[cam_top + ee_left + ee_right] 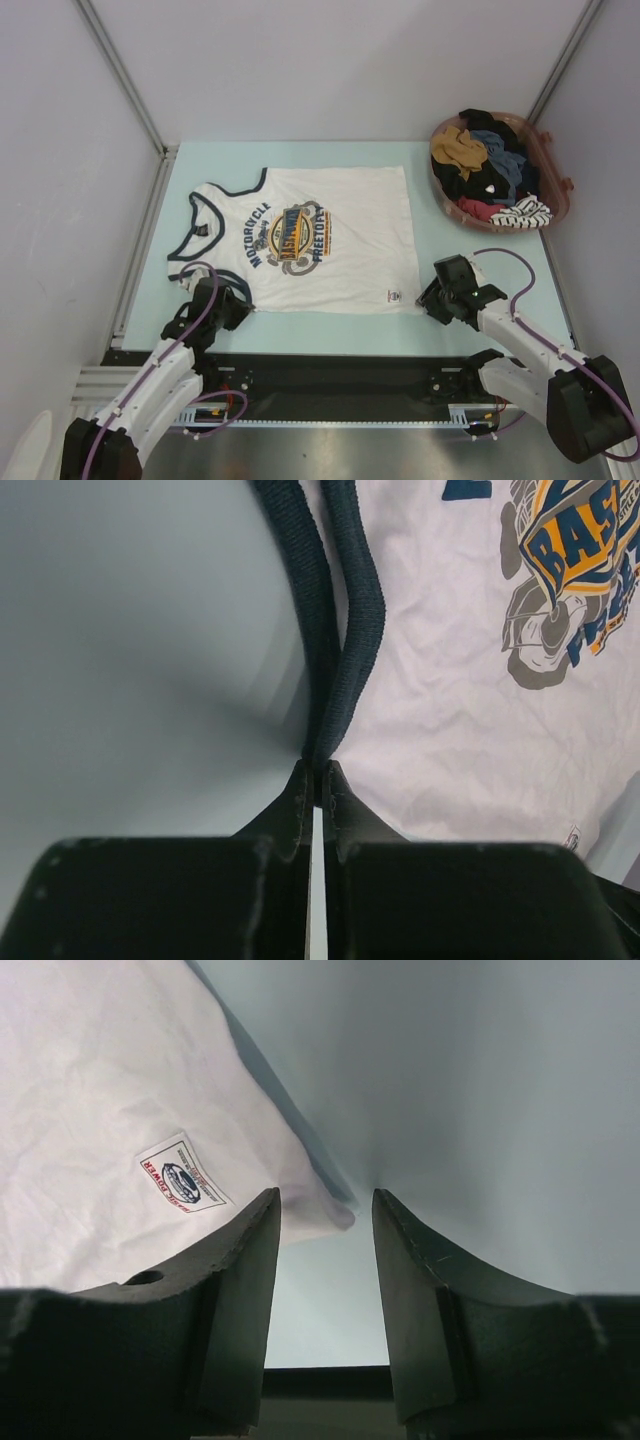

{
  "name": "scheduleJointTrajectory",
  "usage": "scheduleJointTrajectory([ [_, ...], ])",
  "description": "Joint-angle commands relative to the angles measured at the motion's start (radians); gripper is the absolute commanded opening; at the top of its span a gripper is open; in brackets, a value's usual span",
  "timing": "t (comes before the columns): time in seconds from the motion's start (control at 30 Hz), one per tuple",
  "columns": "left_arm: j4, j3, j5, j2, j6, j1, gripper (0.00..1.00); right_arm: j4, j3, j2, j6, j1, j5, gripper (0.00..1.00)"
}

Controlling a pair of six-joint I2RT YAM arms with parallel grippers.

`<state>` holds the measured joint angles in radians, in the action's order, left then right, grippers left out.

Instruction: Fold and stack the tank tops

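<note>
The white tank top (320, 240) with navy trim and a printed logo lies flat on the pale table, neck to the left. My left gripper (222, 300) is shut on its near navy strap (330, 630) at the near left corner. My right gripper (432, 298) is open at the near right hem corner (325, 1215), which lies between the jaw tips; a small label (182, 1178) shows beside it. The slate grey-blue tank top cannot be told apart from the clothes in the basket.
A pink basket (555, 180) at the far right holds a jumble of black, mustard, red and striped clothes. Metal frame rails run along the table's left and right sides. White walls enclose the cell.
</note>
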<state>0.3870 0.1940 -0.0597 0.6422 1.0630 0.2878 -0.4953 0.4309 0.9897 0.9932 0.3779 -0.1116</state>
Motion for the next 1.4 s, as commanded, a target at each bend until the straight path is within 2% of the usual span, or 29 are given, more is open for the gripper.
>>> scheduleJointTrajectory([
  [0.0, -0.022, 0.016, -0.009, -0.004, -0.024, 0.008, 0.00, 0.026, 0.017, -0.013, 0.001, 0.007, 0.001, 0.46],
  [0.1, -0.027, 0.016, -0.005, 0.004, -0.029, 0.008, 0.00, 0.043, 0.014, 0.006, -0.004, 0.007, 0.003, 0.36],
  [0.23, -0.005, 0.025, -0.012, 0.002, -0.034, 0.008, 0.00, 0.018, 0.023, 0.014, -0.007, 0.009, 0.010, 0.12],
  [0.33, 0.048, 0.050, -0.034, -0.006, -0.040, 0.008, 0.01, -0.023, 0.028, -0.022, -0.014, 0.010, 0.013, 0.00],
  [0.5, 0.078, 0.073, -0.035, -0.019, -0.055, 0.008, 0.00, -0.042, 0.022, -0.108, -0.018, 0.016, 0.010, 0.00],
  [0.67, 0.099, 0.111, -0.068, -0.021, -0.072, 0.008, 0.01, -0.071, 0.083, -0.102, -0.060, 0.016, -0.026, 0.00],
  [1.0, 0.055, 0.255, -0.098, 0.109, -0.107, 0.008, 0.01, 0.000, 0.229, 0.036, -0.171, -0.027, 0.003, 0.00],
  [1.37, -0.036, 0.367, -0.143, 0.286, -0.120, 0.002, 0.00, 0.092, 0.348, 0.193, -0.260, -0.139, 0.049, 0.00],
])
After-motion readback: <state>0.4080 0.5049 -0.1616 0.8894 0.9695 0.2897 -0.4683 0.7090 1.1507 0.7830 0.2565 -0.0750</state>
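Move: Between the right hand's open fingertips lies the tank top's near hem corner, about 1 cm ahead and 1 cm left, 1 cm down, with the label patch some 2 cm ahead and 9 cm left, and the far hem corner roughly 41 cm ahead, 6 cm left. The left hand already holds the near armhole corner, bound for the far armhole corner about 42 cm ahead and 5 cm right; the chest print is some 20 cm ahead, 12 cm right. Closing fully on the near hem corner, the right hand pinches it while the left keeps its grip on the near armhole corner. Both then lift the tank top's near edge, rising first and then also carrying it forward over the shirt towards its far edge: the right about 8 cm forward and 6 cm up, the left some 6 cm each way. ##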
